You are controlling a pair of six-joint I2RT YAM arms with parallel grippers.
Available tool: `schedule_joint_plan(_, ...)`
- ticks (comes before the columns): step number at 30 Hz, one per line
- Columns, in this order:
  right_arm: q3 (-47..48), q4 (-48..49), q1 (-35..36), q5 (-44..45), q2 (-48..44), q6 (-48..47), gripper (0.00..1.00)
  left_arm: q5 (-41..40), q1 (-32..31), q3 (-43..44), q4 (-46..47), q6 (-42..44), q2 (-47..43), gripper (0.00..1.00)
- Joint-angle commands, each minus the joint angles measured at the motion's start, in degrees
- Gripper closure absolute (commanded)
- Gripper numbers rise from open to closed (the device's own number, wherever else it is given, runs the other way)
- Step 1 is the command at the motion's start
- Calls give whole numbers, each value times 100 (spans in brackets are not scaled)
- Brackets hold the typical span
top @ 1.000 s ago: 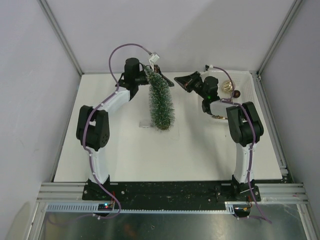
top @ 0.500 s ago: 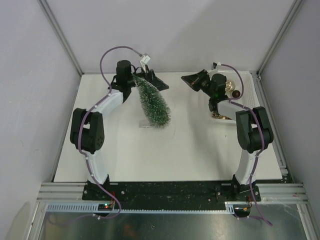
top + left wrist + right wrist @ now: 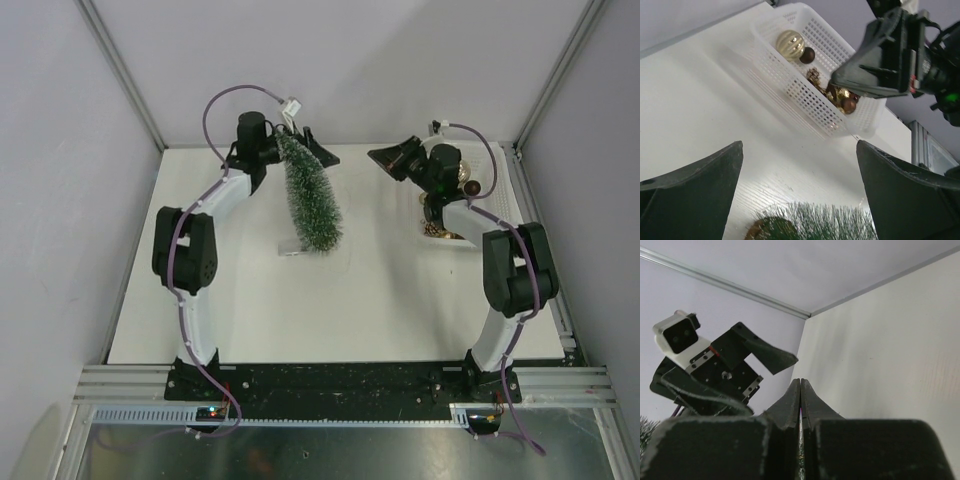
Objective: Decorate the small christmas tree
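Observation:
The small christmas tree stands at the middle of the table, its frosted green tip leaning toward the far left. My left gripper is open beside the tip, its fingers reaching right past it and not pressing it. In the left wrist view, bristles of the tree show low between the wide-apart fingers of my left gripper. My right gripper is shut, raised above the table left of the basket. In the right wrist view my right gripper has its pads pressed together.
A white mesh basket sits at the far right, holding a gold ball, a brown ball, a pine cone and other gold ornaments. Grey walls and a metal frame enclose the table.
My left gripper has opened. The tree swung left and then settled back. The right arm lifted and shifted slightly right, staying shut.

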Motion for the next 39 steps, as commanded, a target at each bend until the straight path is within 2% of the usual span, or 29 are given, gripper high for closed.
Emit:
schedule_joint_plan(1, -8, -62, -73, 66, -416, -227, 100, -152, -10, 763, -275, -200, 368, 0)
schedule_joint_plan(5, 15, 140, -155, 64, -426, -135, 100, -81, -32, 1088, -496, -63, 614, 0)
schedule_joint_plan(8, 164, 198, -233, 27, -314, -61, 100, 272, -91, 1054, -566, 85, 626, 0)
schedule_joint_plan(12, 524, 162, -256, -27, -24, -23, 100, 709, -220, 1026, -953, 719, 572, 0)
schedule_joint_plan(16, 854, 29, -248, -85, 228, 2, 100, 616, -276, 909, -1152, 1214, 474, 0)
schedule_joint_plan(19, 882, -419, -171, -162, 275, -189, 100, 497, -271, 899, -1166, 1443, 417, 0)
schedule_joint_plan(22, 703, -658, -20, -214, 273, -387, 89, 562, -286, 1078, -1160, 1471, 508, 0)
schedule_joint_plan(27, 98, -684, 143, -257, 148, -410, 60, 568, -310, 1490, -1151, 1567, 623, 0)
schedule_joint_plan(29, -167, -565, 146, -299, 58, -367, 52, 422, -318, 1518, -1166, 1761, 580, 0)
schedule_joint_plan(31, -395, -473, 138, -323, -57, -371, 49, 84, -320, 1470, -1191, 1988, 503, 0)
schedule_joint_plan(39, -778, -505, 140, -327, -462, -638, 47, -2379, -306, 1165, -1224, 2288, 357, 0)
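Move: The leaning tree's middle lies about 14 cm back from the left hand, some 6 cm to its left and 5 cm lower; the small white box sits about 14 cm back and 9 cm left, some 23 cm below. From the right hand, the tree's middle is roughly 17 cm back, 13 cm left and 6 cm lower, while the basket's middle is about 4 cm back, 23 cm right and 20 cm below. The right hand, first shut, eases up and forward 2–3 cm while drifting right, then from about halfway swings down some 12 cm and back about 6 cm, slightly left, towards the lower part of the tree, tipping its fingertips down and opening them to about half. The left hand stays wide open beside the upper tree, going forward a little, back and down about 3 cm, then forward again some 5 cm as its fingertips dip about 10 degrees, with the tree apparently resting against it. ##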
